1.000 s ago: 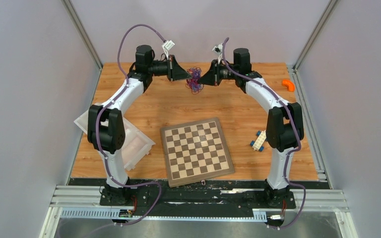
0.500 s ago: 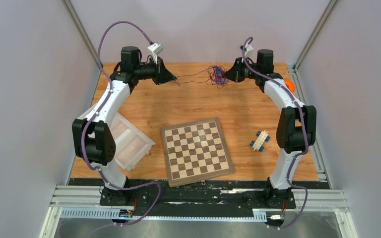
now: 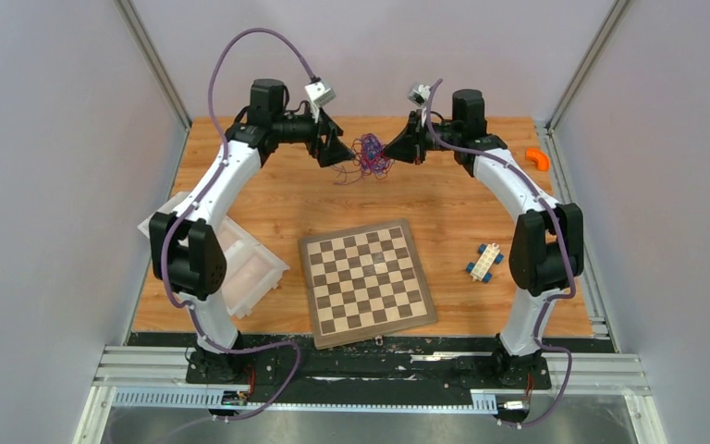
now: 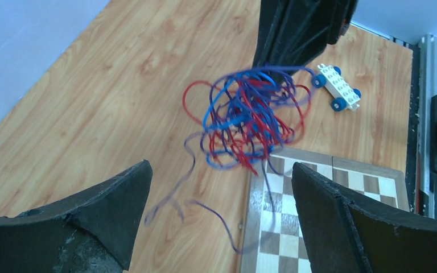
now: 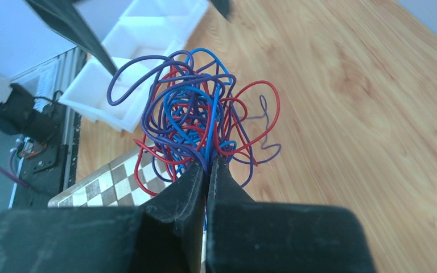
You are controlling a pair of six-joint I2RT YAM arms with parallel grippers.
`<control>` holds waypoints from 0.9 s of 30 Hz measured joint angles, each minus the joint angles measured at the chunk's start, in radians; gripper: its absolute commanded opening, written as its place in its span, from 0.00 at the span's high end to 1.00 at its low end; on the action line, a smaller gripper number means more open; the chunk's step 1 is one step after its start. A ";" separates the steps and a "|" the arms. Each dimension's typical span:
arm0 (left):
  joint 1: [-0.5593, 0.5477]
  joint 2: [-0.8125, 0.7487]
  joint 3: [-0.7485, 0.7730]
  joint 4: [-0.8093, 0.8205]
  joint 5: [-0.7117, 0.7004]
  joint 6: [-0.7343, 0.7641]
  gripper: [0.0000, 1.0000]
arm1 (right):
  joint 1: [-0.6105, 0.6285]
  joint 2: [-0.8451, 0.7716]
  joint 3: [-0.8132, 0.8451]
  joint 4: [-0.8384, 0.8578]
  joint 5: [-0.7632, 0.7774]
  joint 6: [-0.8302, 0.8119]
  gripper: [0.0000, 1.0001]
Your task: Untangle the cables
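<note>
The cables (image 3: pixel 368 154) are a tangled ball of thin red, blue and dark purple wires held in the air above the back of the table. My right gripper (image 3: pixel 390 151) is shut on the ball; in the right wrist view its fingers pinch the cables (image 5: pixel 196 122) at their base. My left gripper (image 3: pixel 344 154) is open and empty just left of the ball. In the left wrist view the cables (image 4: pixel 249 116) hang ahead of the open left gripper (image 4: pixel 219 187), and a loose purple strand trails down between its fingers without being held.
A chessboard (image 3: pixel 366 280) lies at the table's middle front. A white compartment tray (image 3: pixel 240 268) sits at the left edge. A white toy block car with blue wheels (image 3: pixel 483 262) lies at the right. An orange piece (image 3: pixel 538 158) lies at the back right.
Half a second ago the arms were pulled apart with a strand stretched from the left gripper to the ball. Now both grippers have come back together and the left gripper has opened and let go.
</note>
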State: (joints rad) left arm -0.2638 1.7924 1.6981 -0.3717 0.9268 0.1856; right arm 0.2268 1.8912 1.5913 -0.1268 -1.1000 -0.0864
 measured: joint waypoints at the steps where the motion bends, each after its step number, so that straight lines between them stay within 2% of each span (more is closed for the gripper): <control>1: -0.014 0.013 0.006 0.007 0.002 0.006 0.01 | 0.010 -0.012 0.000 0.000 -0.015 -0.010 1.00; 2: -0.026 0.024 0.011 0.010 0.006 0.011 0.03 | 0.018 -0.023 0.000 0.000 -0.026 -0.018 1.00; 4: -0.054 0.048 0.015 0.015 0.011 0.021 0.20 | 0.033 -0.043 0.000 0.001 -0.043 -0.029 1.00; 5: -0.070 0.064 0.015 0.016 0.013 0.025 0.40 | 0.041 -0.051 0.000 0.002 -0.048 -0.033 1.00; 6: -0.084 0.074 0.015 0.016 0.018 0.026 0.50 | 0.046 -0.058 0.000 0.003 -0.050 -0.037 1.00; 7: -0.097 0.084 0.015 0.015 0.025 0.024 0.71 | 0.049 -0.063 0.000 0.003 -0.048 -0.039 1.00; 8: -0.104 0.089 0.015 0.014 0.031 0.021 0.80 | 0.049 -0.064 0.000 0.004 -0.042 -0.040 1.00; 9: -0.111 0.090 0.015 0.010 0.037 0.031 0.95 | 0.043 -0.064 0.000 0.003 -0.037 -0.039 1.00; 11: -0.116 0.089 0.015 0.003 0.043 0.035 1.00 | 0.019 -0.064 -0.002 0.001 -0.029 -0.033 1.00; 14: -0.100 0.067 -0.020 0.037 0.053 0.026 1.00 | -0.034 -0.066 -0.014 0.002 -0.018 -0.021 1.00; 17: -0.071 0.024 -0.106 0.107 0.059 -0.043 1.00 | -0.069 -0.079 -0.039 -0.002 0.006 -0.014 1.00; 20: -0.014 -0.009 -0.149 0.125 0.053 -0.089 1.00 | -0.108 -0.084 -0.040 -0.005 0.050 -0.005 1.00; 27: 0.156 -0.042 -0.155 0.102 -0.025 -0.115 1.00 | -0.334 -0.089 -0.040 -0.021 0.241 0.000 1.00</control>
State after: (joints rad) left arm -0.1074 1.7504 1.5429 -0.2699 0.9016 0.0708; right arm -0.1074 1.8027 1.5509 -0.1474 -0.8593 -0.0864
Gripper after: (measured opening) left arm 0.031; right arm 0.009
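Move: The cable tangle hangs from the right hand's shut fingers, its middle about 4 cm to that hand's left, 1 cm back and 2 cm lower. From the open left hand it lies some 6 cm to the right, 2 cm back and 2 cm lower. The chessboard is on the table about 23 cm back, 5 cm right and 26 cm below the left hand; the white tray is 18 cm back, 27 cm left, equally low. The left fingers close on the near side of the tangle after moving about 5 cm right and 3 cm down into it, while the right hand, still pinching a dark-blue strand, eases back and up. Both then pull apart: the right hand goes some 20 cm right and 10 cm forward, turning about 35 degrees clockwise, the left roughly 12 cm left and a little forward, turning counter-clockwise. ##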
